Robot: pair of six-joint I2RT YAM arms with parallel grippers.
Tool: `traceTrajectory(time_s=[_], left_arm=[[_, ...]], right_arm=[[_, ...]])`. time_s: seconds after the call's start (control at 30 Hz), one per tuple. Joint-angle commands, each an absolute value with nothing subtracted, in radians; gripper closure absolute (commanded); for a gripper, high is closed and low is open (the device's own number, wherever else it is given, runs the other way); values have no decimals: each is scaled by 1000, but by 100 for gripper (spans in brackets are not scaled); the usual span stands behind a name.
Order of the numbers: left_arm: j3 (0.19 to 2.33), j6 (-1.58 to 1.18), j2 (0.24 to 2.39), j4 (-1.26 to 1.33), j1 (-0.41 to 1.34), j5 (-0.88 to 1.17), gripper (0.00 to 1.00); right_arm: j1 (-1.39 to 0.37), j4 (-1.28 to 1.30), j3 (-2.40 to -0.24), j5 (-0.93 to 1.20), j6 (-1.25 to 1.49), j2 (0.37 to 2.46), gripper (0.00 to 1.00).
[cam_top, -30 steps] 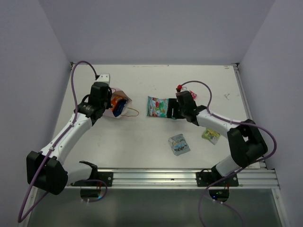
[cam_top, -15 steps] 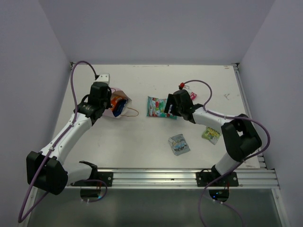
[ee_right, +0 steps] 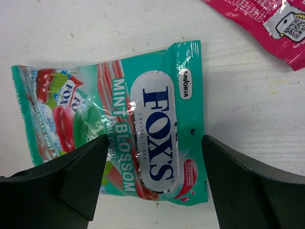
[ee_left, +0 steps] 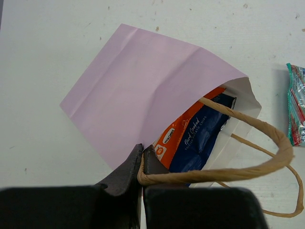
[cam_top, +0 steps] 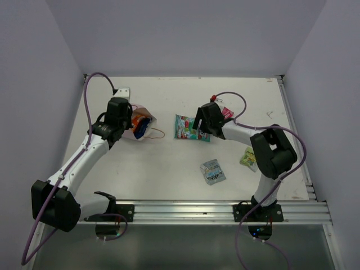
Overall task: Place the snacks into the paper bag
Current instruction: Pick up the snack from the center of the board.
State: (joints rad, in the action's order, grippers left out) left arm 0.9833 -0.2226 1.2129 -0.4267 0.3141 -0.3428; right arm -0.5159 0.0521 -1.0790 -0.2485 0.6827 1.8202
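The pale pink paper bag point(cam_top: 136, 115) point(ee_left: 143, 81) lies on its side at the left, mouth toward the middle. An orange packet point(ee_left: 183, 131) and a dark blue packet point(ee_left: 202, 138) lie inside it. My left gripper point(cam_top: 127, 126) point(ee_left: 142, 160) is shut on the bag's tan string handle point(ee_left: 248, 124) at the mouth's edge. My right gripper point(cam_top: 198, 127) point(ee_right: 153, 143) hangs open over the teal-green packet point(cam_top: 187, 127) point(ee_right: 128, 124), one finger on each side of its near end. A pink-red packet point(cam_top: 227, 112) point(ee_right: 267, 16) lies just behind it.
A silver-grey packet point(cam_top: 212, 171) lies toward the front middle and a yellow-green packet point(cam_top: 249, 159) at the right, partly behind the right arm. A small white block point(cam_top: 124, 90) sits on my left arm's wrist. A metal rail point(cam_top: 214, 211) runs along the near edge.
My right gripper has moved left over the teal-green packet and its jaws have widened. The left gripper and the bag have not moved.
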Motion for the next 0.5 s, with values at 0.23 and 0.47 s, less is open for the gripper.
traceTrajectory(time_s=[0.23, 0.47], left_arm=[[974, -218, 1186, -387, 302, -339, 100], [973, -218, 1186, -388, 301, -337, 100]], right_arm=[[-512, 11, -1072, -293, 686, 1913, 21], [-511, -57, -1000, -181, 663, 1902, 65]])
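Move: The green Fox's snack lies almost under the right hand, its middle about 3 cm to the left, 1 cm ahead and some 2 cm below the open fingers. The red packet is about 8 cm right and 6 cm ahead of the hand; the silver packet sits some 16 cm back and 5 cm right; both lie a little below. From the left hand the green snack is roughly 23 cm to the right, 5 cm ahead and 16 cm lower. Downward first, the right hand sinks nearly 2 cm onto the right half of the green snack, easing under 1 cm forward. Low over the board, its wide-open fingers then close about halfway, drifting some 1 cm left as they squeeze the packet's right part between them from both sides. ##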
